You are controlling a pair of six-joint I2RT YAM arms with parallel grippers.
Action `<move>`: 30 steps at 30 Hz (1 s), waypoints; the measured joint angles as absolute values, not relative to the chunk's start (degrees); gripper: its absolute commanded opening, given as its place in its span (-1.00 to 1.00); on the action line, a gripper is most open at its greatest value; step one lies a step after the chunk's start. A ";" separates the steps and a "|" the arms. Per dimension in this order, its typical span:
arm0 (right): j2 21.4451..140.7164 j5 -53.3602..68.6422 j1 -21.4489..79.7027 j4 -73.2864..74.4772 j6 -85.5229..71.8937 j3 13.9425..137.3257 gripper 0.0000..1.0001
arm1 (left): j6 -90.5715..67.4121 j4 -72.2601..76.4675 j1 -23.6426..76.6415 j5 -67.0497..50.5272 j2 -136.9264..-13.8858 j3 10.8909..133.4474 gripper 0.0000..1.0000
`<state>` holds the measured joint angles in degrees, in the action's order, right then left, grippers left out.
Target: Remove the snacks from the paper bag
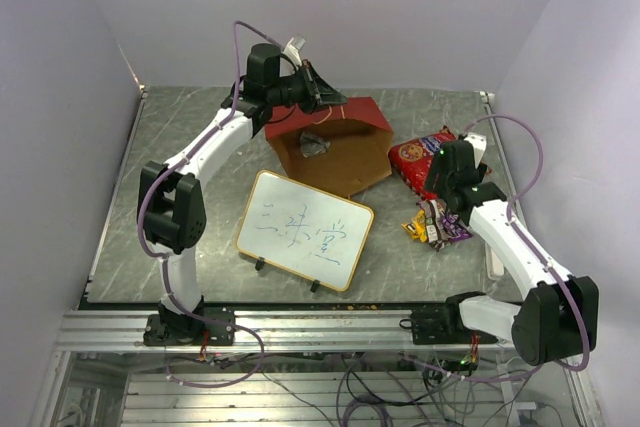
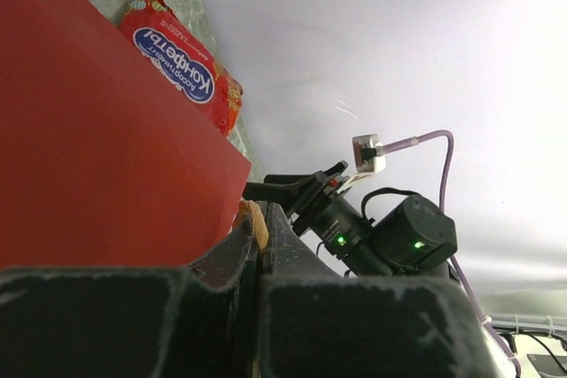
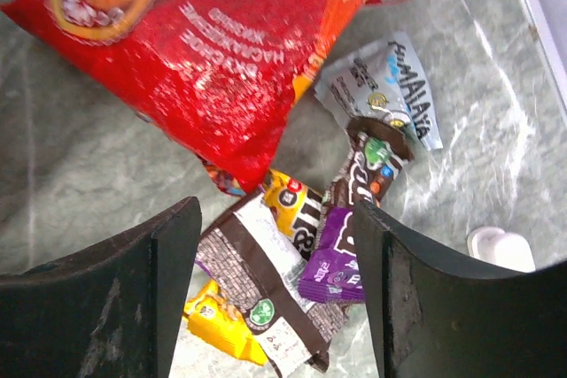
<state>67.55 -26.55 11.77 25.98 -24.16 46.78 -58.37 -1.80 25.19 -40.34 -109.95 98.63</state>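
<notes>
The paper bag (image 1: 345,122) lies on its side, red outside, brown inside, mouth toward the whiteboard. My left gripper (image 1: 322,95) is shut on its tan string handle (image 2: 257,223) at the bag's far edge, beside the bag's red wall (image 2: 97,130). Something small and grey (image 1: 314,145) lies inside the mouth. The big red chip bag (image 1: 420,159) (image 3: 204,50) rests on the table to the right. My right gripper (image 1: 447,186) (image 3: 275,219) hangs open over a pile of candy packets (image 1: 436,227): yellow (image 3: 297,205), purple (image 3: 337,258), brown (image 3: 368,165), silver (image 3: 390,86). Nothing sits between its fingers.
A white gold-framed whiteboard (image 1: 305,230) with writing stands in front of the paper bag. A small white block (image 3: 500,250) lies just right of the candy pile. The table's right edge (image 1: 492,147) runs close behind the chip bag.
</notes>
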 measured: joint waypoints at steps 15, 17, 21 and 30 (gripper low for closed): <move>68.55 -0.38 12.62 6.07 -16.73 48.05 1.00 | -58.52 -1.83 25.19 -40.34 -109.95 98.63 -0.86; 70.78 2.87 14.28 2.28 -14.66 48.82 1.00 | -58.52 -2.00 25.19 -40.34 -109.95 98.63 -0.86; 74.13 7.94 21.04 -3.18 -5.74 49.50 1.00 | -58.43 -2.48 25.19 -40.36 -109.95 98.63 -0.86; 78.19 12.88 31.11 -11.09 13.78 49.65 1.00 | -58.54 -3.03 25.19 -40.80 -109.95 98.65 -0.86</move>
<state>78.19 12.88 31.11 -11.09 13.78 49.65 -58.54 -3.03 25.19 -40.80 -109.95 98.65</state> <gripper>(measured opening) 0.999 0.076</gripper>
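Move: The silver packet deep in the paper bag lies about 33 cm to the right gripper's left, some 14 cm ahead and 6 cm lower. The candy bars lie almost straight below that gripper, about 4 cm back, and the red candy bags about 9 cm ahead; the whiteboard is some 33 cm to its left and 9 cm back. From the left gripper the silver packet is 3 cm ahead, 4 cm left and about 24 cm below. Swing the right gripper away from the candy bars, about 25 cm to the left and some 7 cm up, bearing forward at first and easing back slightly, to the paper bag's open mouth. Turn it about 70 degrees counter-clockwise and tip the fingers up so they point forward-left into the bag, opening them fully on the way. Keep the left gripper still, shut on the bag's handle. ##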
